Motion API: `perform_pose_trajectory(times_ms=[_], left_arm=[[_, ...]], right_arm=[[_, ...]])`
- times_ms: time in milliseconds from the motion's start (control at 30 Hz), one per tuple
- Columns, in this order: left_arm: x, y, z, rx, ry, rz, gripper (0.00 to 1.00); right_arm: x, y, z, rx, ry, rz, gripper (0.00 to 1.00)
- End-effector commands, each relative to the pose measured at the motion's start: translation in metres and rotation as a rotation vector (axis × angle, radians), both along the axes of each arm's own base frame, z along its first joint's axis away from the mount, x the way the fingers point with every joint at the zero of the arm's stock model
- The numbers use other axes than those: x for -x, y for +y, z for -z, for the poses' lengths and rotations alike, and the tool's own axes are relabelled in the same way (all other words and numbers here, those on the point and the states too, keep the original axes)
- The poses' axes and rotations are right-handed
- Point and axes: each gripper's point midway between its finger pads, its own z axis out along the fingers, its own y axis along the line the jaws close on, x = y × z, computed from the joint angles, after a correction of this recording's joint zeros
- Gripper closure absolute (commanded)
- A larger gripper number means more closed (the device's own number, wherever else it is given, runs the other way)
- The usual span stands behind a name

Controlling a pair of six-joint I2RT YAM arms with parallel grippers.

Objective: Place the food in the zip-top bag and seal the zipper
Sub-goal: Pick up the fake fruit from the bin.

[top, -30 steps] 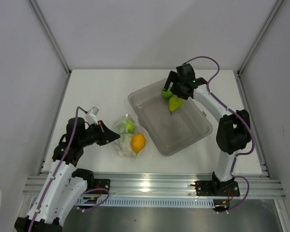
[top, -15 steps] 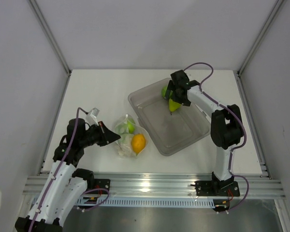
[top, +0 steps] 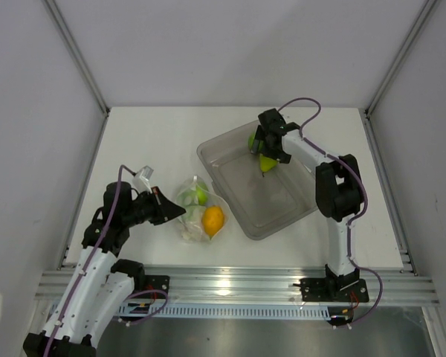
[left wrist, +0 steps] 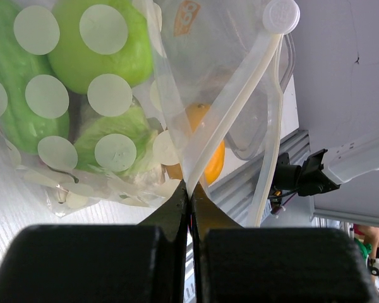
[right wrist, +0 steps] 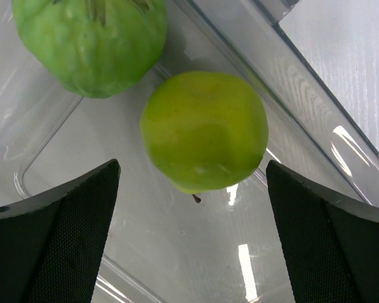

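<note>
The clear zip-top bag [top: 196, 213] lies on the table and holds a green apple [top: 200, 195], an orange citrus [top: 212, 220] and other green food. My left gripper [top: 180, 211] is shut on the zipper [left wrist: 235, 95] strip at the bag's mouth. Through the plastic the left wrist view shows a green apple [left wrist: 100, 43], a cucumber [left wrist: 7, 95] and the citrus [left wrist: 210, 151]. My right gripper [top: 262, 151] hangs open over the far corner of the grey bin [top: 282, 204]. A green pear [right wrist: 204, 129] lies just ahead of its fingers [right wrist: 58, 235], untouched. A green apple [right wrist: 91, 44] sits beside the pear.
The grey translucent bin's walls [right wrist: 284, 76] rise close to the pear on the far side. White enclosure walls [top: 230, 52] surround the table, with aluminium rails [top: 230, 286] along the near edge.
My right gripper has moved left and lower over the pear and apple in the bin, its jaws a little wider. The left gripper and the bag have not moved.
</note>
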Motion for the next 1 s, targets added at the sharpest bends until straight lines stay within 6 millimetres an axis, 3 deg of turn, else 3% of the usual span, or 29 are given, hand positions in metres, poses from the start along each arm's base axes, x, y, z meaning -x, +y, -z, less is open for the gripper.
perform_pose_trajectory(times_ms=[0, 267, 433, 533, 700, 733, 767, 967], left_arm=[[-0.001, -0.004, -0.007, 0.01, -0.04, 0.036, 0.99], [-0.002, -0.005, -0.006, 0.01, -0.032, 0.039, 0.99], [-0.002, -0.005, -0.006, 0.009, -0.03, 0.039, 0.99], [-0.003, -0.006, -0.007, 0.011, -0.026, 0.041, 0.99], [-0.003, -0.007, -0.009, 0.017, -0.026, 0.047, 0.99], [-0.003, -0.007, -0.008, 0.017, -0.023, 0.047, 0.99], [-0.003, -0.007, -0.009, 0.016, -0.024, 0.047, 0.99], [-0.003, -0.003, -0.006, -0.02, -0.018, 0.042, 0.99]], right_arm=[[-0.011, -0.006, -0.002, 0.03, -0.023, 0.023, 0.01], [-0.013, -0.007, 0.018, 0.046, 0.005, 0.027, 0.01], [-0.018, -0.007, 0.023, 0.062, -0.004, 0.026, 0.09], [-0.021, -0.007, 0.026, 0.071, -0.009, 0.017, 0.19], [-0.02, -0.003, 0.028, 0.096, -0.015, -0.011, 0.49], [-0.019, -0.002, 0.028, 0.105, -0.017, -0.015, 0.51], [-0.017, 0.004, 0.028, 0.114, -0.021, -0.033, 0.59], [0.001, 0.014, 0.015, 0.178, -0.044, -0.065, 0.85]])
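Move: Just below the right hand's open fingers lies the yellow-green pear, about 4 cm down, 1 cm ahead and 1 cm to the right. The green pepper sits some 6 cm farther out than the pear and 5 cm to its left; the bin's right wall runs about 7 cm to the pear's right. From the left hand, the pear is roughly 28 cm ahead, 27 cm right and 14 cm below. Sinking almost straight down about 4 cm into the bin, the right hand brings its wide-open fingers to either side of the pear, then closes them by roughly a quarter until they pinch its flanks. With the closing effort rising, it holds that height and eases about 1.5 cm left, its left side dipping slightly. ##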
